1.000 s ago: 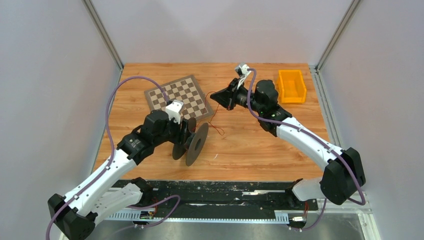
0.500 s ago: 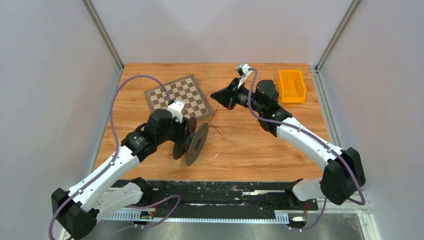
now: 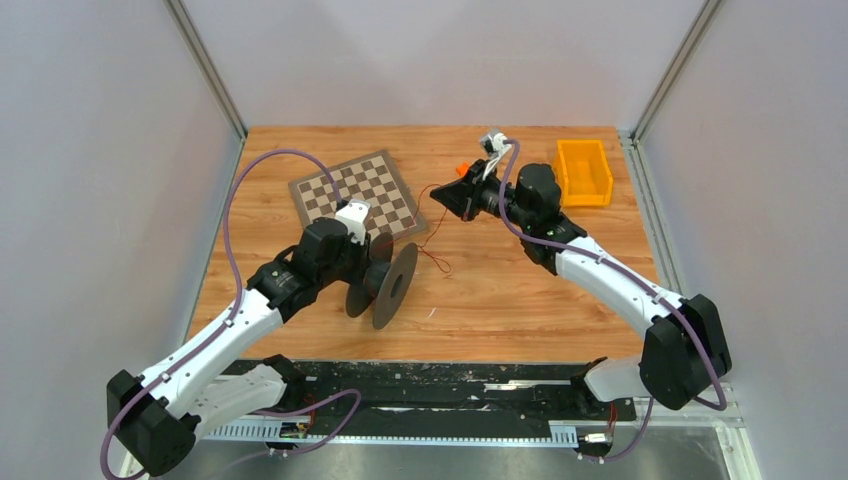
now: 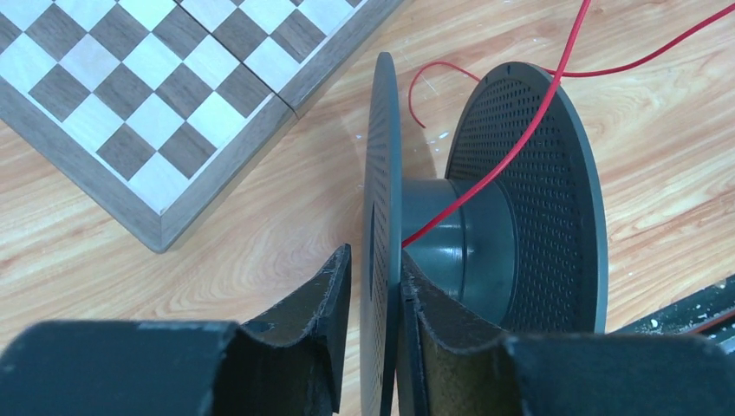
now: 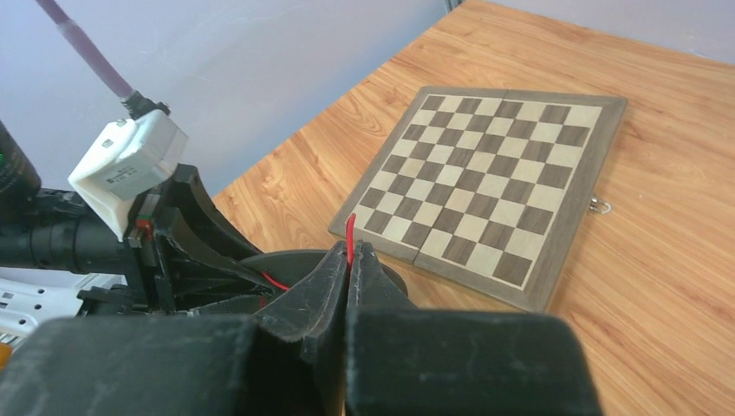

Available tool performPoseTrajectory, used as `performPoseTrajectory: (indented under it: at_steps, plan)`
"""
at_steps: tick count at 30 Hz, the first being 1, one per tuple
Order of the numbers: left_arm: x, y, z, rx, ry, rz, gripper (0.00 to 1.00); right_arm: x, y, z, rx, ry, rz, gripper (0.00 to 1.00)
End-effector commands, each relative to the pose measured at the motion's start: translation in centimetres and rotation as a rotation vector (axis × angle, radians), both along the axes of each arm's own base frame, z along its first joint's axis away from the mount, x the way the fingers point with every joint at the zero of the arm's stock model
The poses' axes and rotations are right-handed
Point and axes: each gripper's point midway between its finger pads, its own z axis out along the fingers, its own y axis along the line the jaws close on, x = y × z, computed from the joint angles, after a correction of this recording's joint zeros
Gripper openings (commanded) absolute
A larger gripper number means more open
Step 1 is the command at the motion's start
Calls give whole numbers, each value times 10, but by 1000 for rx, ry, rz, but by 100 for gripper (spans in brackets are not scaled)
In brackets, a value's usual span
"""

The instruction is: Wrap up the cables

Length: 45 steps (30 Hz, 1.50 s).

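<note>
A dark grey spool (image 3: 392, 284) stands on edge on the wooden table, its flanges upright. The thin red cable (image 4: 520, 143) runs from the spool's hub (image 4: 455, 234) up and across the table (image 3: 432, 256) to my right gripper (image 3: 438, 192). That gripper (image 5: 351, 249) is shut on the cable (image 5: 350, 227), whose short end sticks up between the fingertips. My left gripper (image 4: 374, 257) straddles the near flange (image 4: 382, 156). Its right finger touches the flange and its left finger (image 4: 334, 286) stands a sliver off, so it is still open.
A chessboard (image 3: 355, 190) lies flat behind the spool, close to the left gripper. An orange bin (image 3: 583, 170) sits at the back right. A small orange object (image 3: 463, 168) shows beside the right wrist. Walls enclose three sides of the table.
The left jaws have narrowed around the spool's near flange. The right gripper has shifted slightly right with the cable, uncovering the small orange object.
</note>
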Motion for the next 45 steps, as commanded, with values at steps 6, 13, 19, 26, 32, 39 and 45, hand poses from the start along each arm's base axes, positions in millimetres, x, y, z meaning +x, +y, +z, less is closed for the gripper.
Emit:
performPoseTrajectory:
  at_steps: [6, 13, 19, 26, 32, 39, 45]
  plan:
    - [6, 9, 12, 11, -42, 45, 29, 0, -9, 9, 42, -25, -12, 0]
    - [4, 11, 13, 14, -44, 51, 29, 4, -16, -2, 37, -7, -27, 0]
    - [3, 8, 14, 1, -43, 37, 31, 3, -18, -8, 34, 8, -18, 0]
    - [2, 7, 5, 9, -17, 33, 33, -1, -21, -21, 26, 27, -19, 0]
    - [1, 6, 3, 15, -10, 30, 35, 1, -24, -27, 21, 39, -25, 0]
    - [-1, 7, 1, 37, -2, 29, 36, 5, -29, -31, 18, 47, -48, 0]
    - [-2, 7, 1, 43, -2, 29, 36, 7, -34, -41, 15, 68, -61, 0]
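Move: The right hand, shut on the red cable, is above and beyond the spool, whose middle lies about 7 cm back, 11 cm left and some 16 cm below. From that hand, the chessboard's middle is 13 cm ahead, 17 cm left and 25 cm down, and the loose cable loops lie 2 cm ahead, straight in line sideways and 25 cm below. From the left hand gripping its flange, the spool's middle is 1 cm ahead, 5 cm right and 5 cm lower. Downward in uneven stages, the right hand sinks about 6 cm and works some 3 cm to the right, coming nearer the spool's height while its fingers tip slightly down and stay shut on the cable. The left hand nearly holds its place, easing only about a centimetre left and down, its fingers still astride the spool's near flange. ##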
